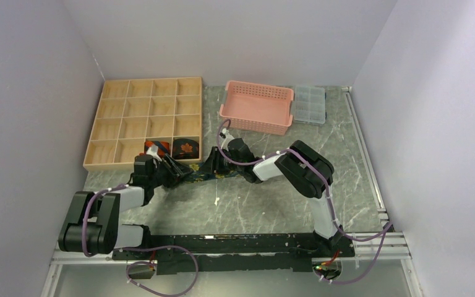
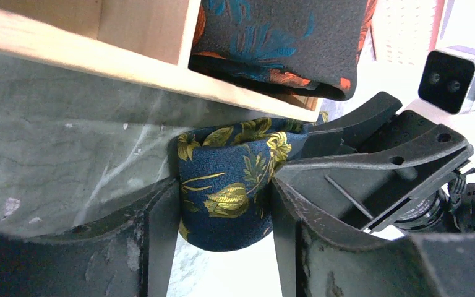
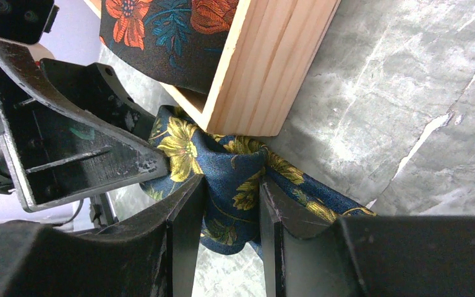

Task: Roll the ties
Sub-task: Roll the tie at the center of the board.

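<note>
A dark blue tie with a yellow-green floral print (image 1: 196, 172) lies on the table just in front of the wooden box (image 1: 124, 124). Its rolled end (image 2: 226, 198) sits between my left gripper's (image 2: 224, 185) fingers, which press it on both sides. My right gripper (image 3: 232, 182) is shut on a bunched part of the same tie (image 3: 235, 185), right beside the left gripper (image 3: 74, 154). In the box's front row lie the rolled orange-and-black striped tie (image 1: 158, 148) and the rolled black tie with orange leaves (image 1: 187, 148). The two grippers (image 1: 176, 170) (image 1: 213, 164) meet at the box's front right corner.
The wooden box's front wall (image 2: 99, 59) and corner (image 3: 266, 80) stand directly against the held tie. A pink perforated basket (image 1: 256, 106) and a clear plastic organiser (image 1: 309, 103) sit at the back. Grey marble tabletop (image 1: 247, 204) stretches in front of the grippers.
</note>
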You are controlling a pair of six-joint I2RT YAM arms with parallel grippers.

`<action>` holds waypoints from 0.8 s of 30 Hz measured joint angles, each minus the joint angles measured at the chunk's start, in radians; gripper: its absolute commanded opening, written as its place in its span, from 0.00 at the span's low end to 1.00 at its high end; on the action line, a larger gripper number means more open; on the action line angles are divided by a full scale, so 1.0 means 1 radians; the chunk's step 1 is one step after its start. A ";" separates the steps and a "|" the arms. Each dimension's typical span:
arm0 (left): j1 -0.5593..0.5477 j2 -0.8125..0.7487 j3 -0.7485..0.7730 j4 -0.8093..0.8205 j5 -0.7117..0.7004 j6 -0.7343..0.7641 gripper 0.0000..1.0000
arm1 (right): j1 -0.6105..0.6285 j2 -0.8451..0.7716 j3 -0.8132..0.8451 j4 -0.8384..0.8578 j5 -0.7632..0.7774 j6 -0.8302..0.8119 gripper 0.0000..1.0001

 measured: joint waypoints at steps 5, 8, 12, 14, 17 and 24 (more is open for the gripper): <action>-0.016 0.003 0.000 0.001 -0.009 0.011 0.28 | 0.001 0.000 0.000 0.000 0.002 -0.003 0.40; -0.022 -0.006 0.001 -0.005 -0.016 0.018 0.17 | 0.002 0.000 0.000 0.000 0.002 -0.007 0.41; -0.032 -0.039 0.008 -0.051 -0.031 0.029 0.03 | 0.003 -0.005 -0.003 0.001 0.002 -0.005 0.64; -0.040 -0.066 0.022 -0.098 -0.037 0.040 0.03 | 0.010 -0.023 -0.008 -0.007 0.006 -0.001 0.71; -0.066 -0.119 0.061 -0.209 -0.068 0.068 0.03 | 0.021 -0.075 -0.029 -0.058 0.038 -0.005 0.78; -0.143 -0.156 0.223 -0.533 -0.235 0.139 0.03 | 0.011 -0.220 -0.085 -0.236 0.127 -0.011 0.82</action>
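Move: The tie's small roll is already between the parted left fingers, its middle about 2 cm right of that hand, 1 cm ahead and 1 cm below. From the right hand, which still holds the roll's other end, it lies some 4 cm left, level fore-and-aft. The loose tail runs on about 7 cm right of the right hand, 1 cm back, 2 cm lower. In the wooden box, the black tie sits 9 cm ahead of the left hand and 1 cm right, the striped tie 9 cm ahead and 9 cm left. Close the left gripper on the roll to pinch it, then lift it about 2 cm, easing back slightly and rolling the wrist some 15 degrees so its left side rises. Meanwhile open the right fingers wide to let go of the roll's right end, and bring that hand up and then to the right, away from the roll, over the tail. ##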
